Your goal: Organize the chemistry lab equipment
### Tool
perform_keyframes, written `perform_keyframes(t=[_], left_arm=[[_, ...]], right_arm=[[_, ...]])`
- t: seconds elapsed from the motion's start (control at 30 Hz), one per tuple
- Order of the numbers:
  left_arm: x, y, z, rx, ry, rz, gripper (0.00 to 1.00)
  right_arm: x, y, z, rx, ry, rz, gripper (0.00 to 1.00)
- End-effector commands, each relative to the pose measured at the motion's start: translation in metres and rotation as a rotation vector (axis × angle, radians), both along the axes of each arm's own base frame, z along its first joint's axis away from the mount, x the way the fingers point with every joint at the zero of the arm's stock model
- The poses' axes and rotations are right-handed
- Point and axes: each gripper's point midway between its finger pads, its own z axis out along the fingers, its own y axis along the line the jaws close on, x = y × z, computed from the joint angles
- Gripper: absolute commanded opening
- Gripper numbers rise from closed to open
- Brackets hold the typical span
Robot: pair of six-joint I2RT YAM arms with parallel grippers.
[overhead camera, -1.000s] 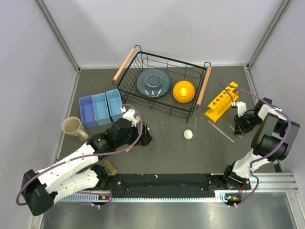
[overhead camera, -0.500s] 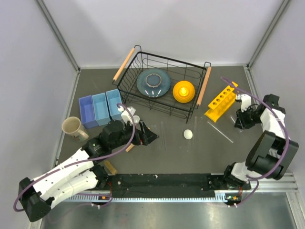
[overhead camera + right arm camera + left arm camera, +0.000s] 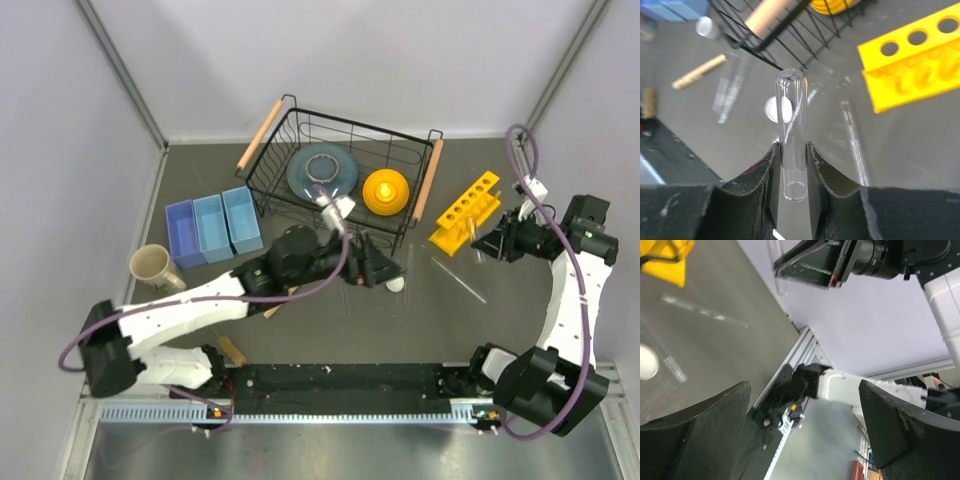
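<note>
The yellow rack [image 3: 465, 212] with its row of round holes lies at the right; it also shows in the right wrist view [image 3: 915, 55]. My right gripper [image 3: 487, 243] hangs just right of it, shut on a clear tube [image 3: 792, 135] that sticks out past the fingers [image 3: 792, 150]. A thin clear tube [image 3: 462, 280] lies on the table below the rack. A small white round piece [image 3: 397, 283] rests mid-table, right beside my left gripper [image 3: 385, 270], whose jaws stand wide open and empty [image 3: 804, 390]. A short wooden stick [image 3: 699, 71] lies further left.
The black wire basket [image 3: 300, 125] with wooden handles stands at the back, holding a grey-blue plate [image 3: 322, 172] and an orange bowl [image 3: 386, 190]. Blue bins [image 3: 213, 228] and a mug [image 3: 150, 266] sit at the left. Grey walls close in both sides.
My left arm has swung right, from beside the blue bins to the white piece. My right gripper has risen and shifted toward the rack with the tube in it.
</note>
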Motion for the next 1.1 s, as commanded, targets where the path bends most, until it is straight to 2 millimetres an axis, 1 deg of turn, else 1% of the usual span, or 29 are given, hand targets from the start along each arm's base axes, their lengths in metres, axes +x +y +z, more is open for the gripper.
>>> perform_keyframes(t=[0.0,0.03,0.07,0.1,0.13,0.17,0.2,0.23,0.27,0.3,0.37,0.5,0.53,0.63,0.7,0.73,0.77,0.83,0.87,0.9,0.93,0.97,1.03,1.07], left_arm=[[0.016,-0.054,0.034,-0.061,-0.063,0.017,0.94],[0.018,-0.063,0.033,-0.064,-0.052,0.013,0.94],[0.020,-0.080,0.017,-0.039,-0.026,-0.001,0.93],[0.021,-0.091,0.031,-0.074,-0.021,-0.012,0.91],[0.020,-0.101,0.029,-0.071,-0.013,-0.025,0.90],[0.022,-0.114,0.013,-0.040,0.009,-0.039,0.89],[0.023,-0.124,0.025,-0.059,-0.001,-0.044,0.89],[0.020,-0.131,0.021,-0.042,0.006,-0.055,0.89],[0.022,-0.140,0.009,-0.019,0.018,-0.058,0.88],[0.024,-0.145,0.017,-0.030,0.011,-0.057,0.88],[0.024,-0.153,0.012,-0.010,0.014,-0.048,0.87],[0.034,-0.156,0.000,0.031,0.016,0.009,0.84],[0.034,-0.156,-0.001,0.036,0.017,0.014,0.82],[0.039,-0.158,-0.002,0.039,0.011,0.031,0.79],[0.040,-0.160,0.001,0.034,0.003,0.035,0.76],[0.042,-0.162,-0.001,0.036,0.004,0.037,0.75],[0.043,-0.164,0.003,0.029,-0.002,0.036,0.73],[0.044,-0.167,0.001,0.036,-0.003,0.039,0.69],[0.046,-0.168,0.004,0.033,-0.005,0.042,0.68],[0.046,-0.168,0.001,0.047,-0.002,0.042,0.64],[0.052,-0.169,-0.003,0.060,-0.004,0.073,0.62],[0.054,-0.169,-0.001,0.060,-0.007,0.082,0.61],[0.057,-0.168,-0.006,0.081,-0.006,0.096,0.56],[0.058,-0.168,-0.005,0.083,-0.010,0.100,0.54]], right_arm=[[-0.008,0.031,0.048,0.240,-0.014,0.018,0.09],[-0.009,0.035,0.053,0.272,-0.016,0.029,0.09],[-0.011,0.037,0.056,0.300,-0.001,0.025,0.09],[-0.011,0.039,0.057,0.318,0.008,0.025,0.09],[-0.013,0.041,0.061,0.342,0.008,0.032,0.09],[-0.014,0.043,0.063,0.362,0.018,0.033,0.09],[-0.015,0.045,0.064,0.378,0.024,0.034,0.09],[-0.016,0.047,0.066,0.399,0.026,0.042,0.09],[-0.017,0.049,0.067,0.417,0.038,0.041,0.10],[-0.018,0.049,0.066,0.427,0.046,0.041,0.10],[-0.019,0.051,0.066,0.450,0.059,0.042,0.10],[-0.023,0.055,0.063,0.482,0.079,0.044,0.10],[-0.023,0.055,0.064,0.493,0.083,0.045,0.10],[-0.025,0.057,0.066,0.515,0.094,0.049,0.10],[-0.025,0.058,0.066,0.523,0.100,0.048,0.10],[-0.025,0.058,0.066,0.522,0.101,0.047,0.10],[-0.025,0.058,0.066,0.522,0.101,0.047,0.10],[-0.025,0.058,0.066,0.524,0.105,0.047,0.10],[-0.026,0.059,0.066,0.525,0.107,0.049,0.10],[-0.027,0.061,0.066,0.524,0.107,0.057,0.10],[-0.027,0.062,0.066,0.522,0.108,0.058,0.10],[-0.028,0.063,0.067,0.518,0.106,0.062,0.10],[-0.029,0.064,0.066,0.513,0.106,0.066,0.10],[-0.029,0.064,0.066,0.514,0.109,0.064,0.10]])
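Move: The test tube is still pinched in my right fingers, right at that hand. From my left hand it lies about 21 cm to the right, 9 cm ahead and 8 cm lower; so my left gripper is 21 cm left, 9 cm back and 8 cm above my right hand. The yellow rack stands some 13 cm beyond the tube, on the table; a loose tube lies about 20 cm below the held one. The white cap is 3 cm right, 7 cm ahead and 27 cm below my left hand. I sweep my left hand about 17 cm to the right towards the held tube, fast at first, then creeping in, easing some 5 cm forward and narrowing its wide-open fingers to a bit over half. Meanwhile my right hand keeps its pinch and brings the tube about 5 cm left and as much up, rolling some 30 degrees so its fingers come up towards level and the tube's open end is offered to the left fingers. ##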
